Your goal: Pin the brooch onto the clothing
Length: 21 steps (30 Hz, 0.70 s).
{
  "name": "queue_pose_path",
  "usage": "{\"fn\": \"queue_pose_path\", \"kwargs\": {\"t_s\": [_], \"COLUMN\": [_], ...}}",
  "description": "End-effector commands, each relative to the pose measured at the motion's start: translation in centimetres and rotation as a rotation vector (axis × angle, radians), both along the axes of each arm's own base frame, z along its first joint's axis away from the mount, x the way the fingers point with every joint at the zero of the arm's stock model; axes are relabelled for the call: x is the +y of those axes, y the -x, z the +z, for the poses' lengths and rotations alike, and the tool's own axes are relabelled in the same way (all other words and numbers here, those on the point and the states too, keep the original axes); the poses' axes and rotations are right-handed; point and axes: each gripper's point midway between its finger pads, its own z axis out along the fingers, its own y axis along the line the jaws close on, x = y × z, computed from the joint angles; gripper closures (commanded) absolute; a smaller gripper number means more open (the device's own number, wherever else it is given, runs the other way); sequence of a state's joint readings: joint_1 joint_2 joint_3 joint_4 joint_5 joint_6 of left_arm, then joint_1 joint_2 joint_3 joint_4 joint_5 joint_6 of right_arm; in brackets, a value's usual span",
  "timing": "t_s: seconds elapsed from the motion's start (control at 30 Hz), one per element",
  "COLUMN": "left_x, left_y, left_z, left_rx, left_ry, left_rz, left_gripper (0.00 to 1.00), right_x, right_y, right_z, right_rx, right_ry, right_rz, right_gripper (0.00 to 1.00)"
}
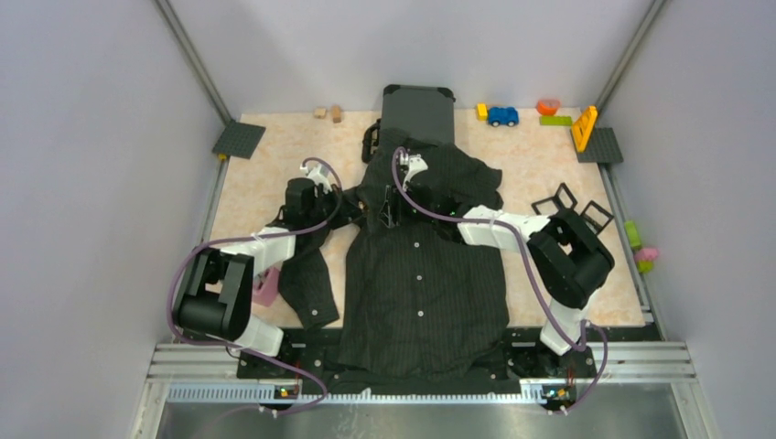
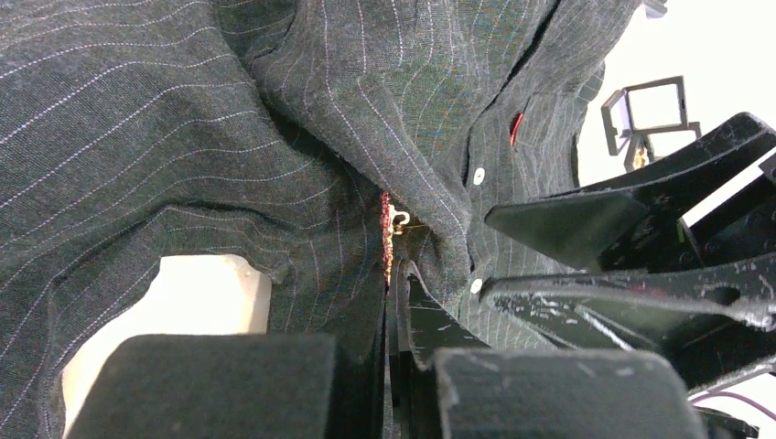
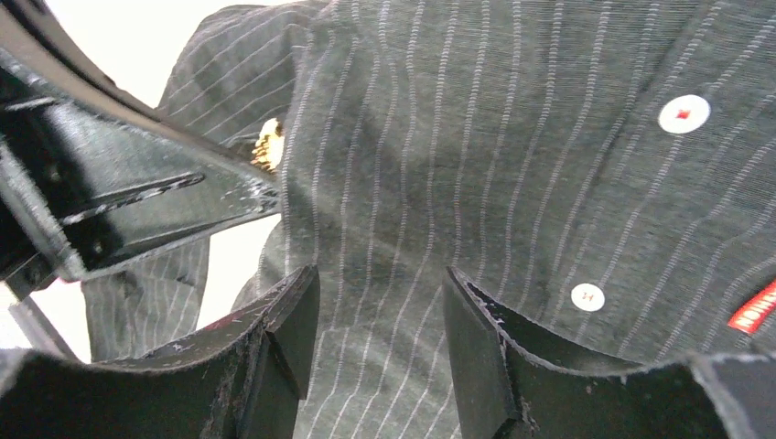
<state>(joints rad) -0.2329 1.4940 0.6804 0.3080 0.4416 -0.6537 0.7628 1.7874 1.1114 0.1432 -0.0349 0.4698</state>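
Observation:
The clothing (image 1: 425,274), a black pinstriped shirt with white buttons, lies flat with its collar toward the far side. My left gripper (image 2: 395,279) is shut on the brooch (image 2: 388,233), a red glittery piece with a gold clasp seen edge-on against a fold of the shirt (image 2: 183,137). From the right wrist the brooch (image 3: 268,144) shows as a gold speck at the left fingers' tip. My right gripper (image 3: 380,311) is open just over the shirt front (image 3: 512,165), with only cloth behind its fingers. In the top view both grippers, left (image 1: 371,207) and right (image 1: 392,207), meet at the left chest.
A dark grey suitcase (image 1: 418,110) stands behind the collar. Toys line the back edge: a blue car (image 1: 502,116), a yellow piece (image 1: 584,128), wooden blocks (image 1: 328,112). Dark baseplates (image 1: 239,139) sit in the far corners. Black frames (image 1: 572,206) lie at the right, a pink object (image 1: 267,289) by the left sleeve.

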Motion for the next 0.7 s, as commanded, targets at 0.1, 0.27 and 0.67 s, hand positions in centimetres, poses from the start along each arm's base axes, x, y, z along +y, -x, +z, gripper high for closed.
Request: {"fn": "queue_pose_path", "kwargs": {"t_s": [0.1,0.27,0.67], "left_x": [-0.1,-0.3,-1.2], "left_y": [-0.3,-0.2,0.1], "left_z": [2.7,3.4,3.8], "left_rx": [-0.089,-0.112,-0.118], "left_ry": [0.051,0.069,0.141], "left_rz": [-0.027,-0.051,-0.110], "left_gripper": [1.00,1.00,1.00], "right_x": [3.2,4.2,5.6], "right_y": [1.2,1.1,1.1], "right_z": [3.1,2.1,0.7], "right_rx": [-0.109,-0.090,-0.075], "right_ry": [-0.132,-0.150,-0.186], "right_rz": [0.141,0.158,0.195], "right_gripper": [0.45,0.46,0.95]}}
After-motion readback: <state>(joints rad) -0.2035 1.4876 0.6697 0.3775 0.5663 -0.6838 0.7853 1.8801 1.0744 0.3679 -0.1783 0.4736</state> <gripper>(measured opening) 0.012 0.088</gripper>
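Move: The shirt's raised fold, just beside the brooch, is what the right fingers go for: about 4 cm to the right hand's left, 1 cm back and 2 cm below. The brooch, held at the left fingertips, is roughly 6 cm left and 1 cm ahead of the right hand. A shirt button lies about 6 cm right, 3 cm ahead and 7 cm below; the red tag 10 cm right, 5 cm ahead. From the left hand the fold lies some 3 cm right, 1 cm back. The fold beside the open brooch is pinched between the right fingertips: the right hand goes about 4 cm left and a little back towards it, rises slightly, then sinks some 2 cm as its fingers close from half open to nearly shut. The left hand keeps its closed grip on the brooch and lifts it nearly 2 cm. ##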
